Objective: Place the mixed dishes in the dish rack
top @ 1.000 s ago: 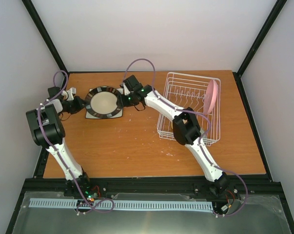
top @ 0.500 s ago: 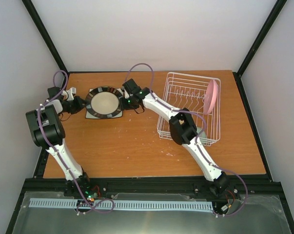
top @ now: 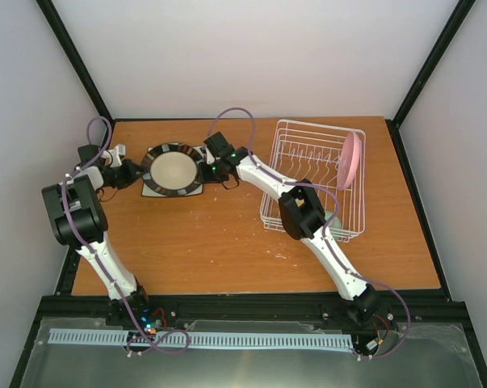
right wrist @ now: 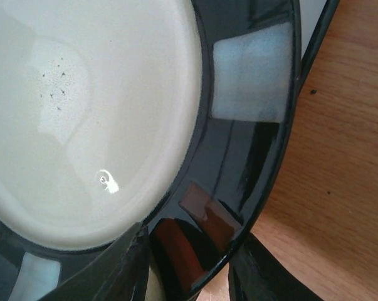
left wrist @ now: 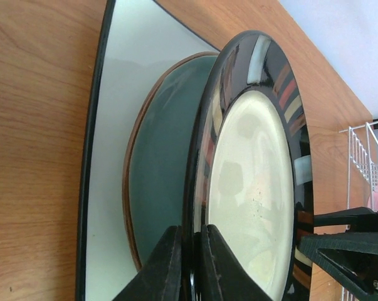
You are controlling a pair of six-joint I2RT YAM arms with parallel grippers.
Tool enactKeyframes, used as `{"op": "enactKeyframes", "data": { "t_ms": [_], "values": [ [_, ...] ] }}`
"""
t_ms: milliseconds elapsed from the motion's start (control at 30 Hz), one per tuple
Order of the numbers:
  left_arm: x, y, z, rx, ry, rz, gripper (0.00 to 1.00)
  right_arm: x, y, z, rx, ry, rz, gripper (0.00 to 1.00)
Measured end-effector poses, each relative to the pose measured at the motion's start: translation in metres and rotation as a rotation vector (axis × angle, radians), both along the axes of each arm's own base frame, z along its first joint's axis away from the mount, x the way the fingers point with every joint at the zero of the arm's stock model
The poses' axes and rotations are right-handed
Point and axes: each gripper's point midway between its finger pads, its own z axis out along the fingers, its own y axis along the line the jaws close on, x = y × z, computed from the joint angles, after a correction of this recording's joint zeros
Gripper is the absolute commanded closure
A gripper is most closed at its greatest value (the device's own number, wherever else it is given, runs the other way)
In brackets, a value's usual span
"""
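The black-rimmed round plate lies on top of a stack at the back left of the table. Under it are the mint-green plate and the white square plate. My left gripper is shut on the black-rimmed plate's left rim, which is tilted up off the mint-green plate. My right gripper is open, its fingers on either side of the plate's right rim. The dish rack stands at the right with the pink round plate upright in it. The mug is out of view.
A mint-green shape shows in the rack's near end, half hidden by my right arm, which reaches across the rack's left side. The black frame posts and the walls close in the back and sides.
My right gripper has moved down a little, closing up on the black-rimmed plate's right rim. The left gripper and the stack have stayed where they were.
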Motion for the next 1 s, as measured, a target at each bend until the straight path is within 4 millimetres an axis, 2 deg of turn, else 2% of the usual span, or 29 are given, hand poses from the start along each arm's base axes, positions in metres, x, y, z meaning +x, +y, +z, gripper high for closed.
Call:
{"op": "enactKeyframes", "data": {
  "t_ms": [200, 367, 433, 667, 867, 1000],
  "values": [
    [-0.001, -0.003, 0.016, -0.006, -0.049, -0.013, 0.99, 0.000, 0.001, -0.001, 0.011, -0.012, 0.004, 0.62],
    [-0.002, -0.007, 0.021, -0.017, -0.078, -0.025, 0.99, -0.002, 0.001, 0.000, 0.020, -0.024, 0.008, 0.49],
    [-0.003, -0.008, 0.021, -0.027, -0.080, -0.029, 0.99, -0.001, 0.001, 0.002, 0.028, -0.033, 0.010, 0.47],
    [-0.004, -0.016, 0.022, -0.073, -0.123, -0.065, 0.99, -0.006, -0.005, 0.007, 0.039, -0.047, 0.002, 0.46],
    [-0.004, -0.026, 0.010, -0.182, -0.137, -0.124, 0.99, -0.008, -0.014, 0.014, 0.038, -0.053, -0.009, 0.46],
    [-0.007, -0.031, 0.010, -0.229, -0.144, -0.152, 0.99, -0.006, -0.016, 0.017, 0.051, -0.063, -0.012, 0.47]
  ]
}}
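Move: The left hand already grips the striped plate's left rim; the plate's middle lies about 10 cm to its right, level fore and aft. From the right hand the plate's middle is some 9 cm to the left, level fore and aft, with the right rim between its part-open fingers. The teal plate on the white tray lies under the striped plate, roughly 10 cm right of the left hand and 6 cm lower. The dish rack's middle is around 34 cm right of the right hand, 2 cm back. Up about 2 cm first, then rightward some 3 cm while sinking back halfway, the left hand keeps its pinch on the striped plate's rim, feeding the plate towards the right hand. Its fingers swing up and clockwise by some 20 degrees. The right hand holds its place while opening wider around the opposite rim, then eases right and up, each about 1.5 cm. ##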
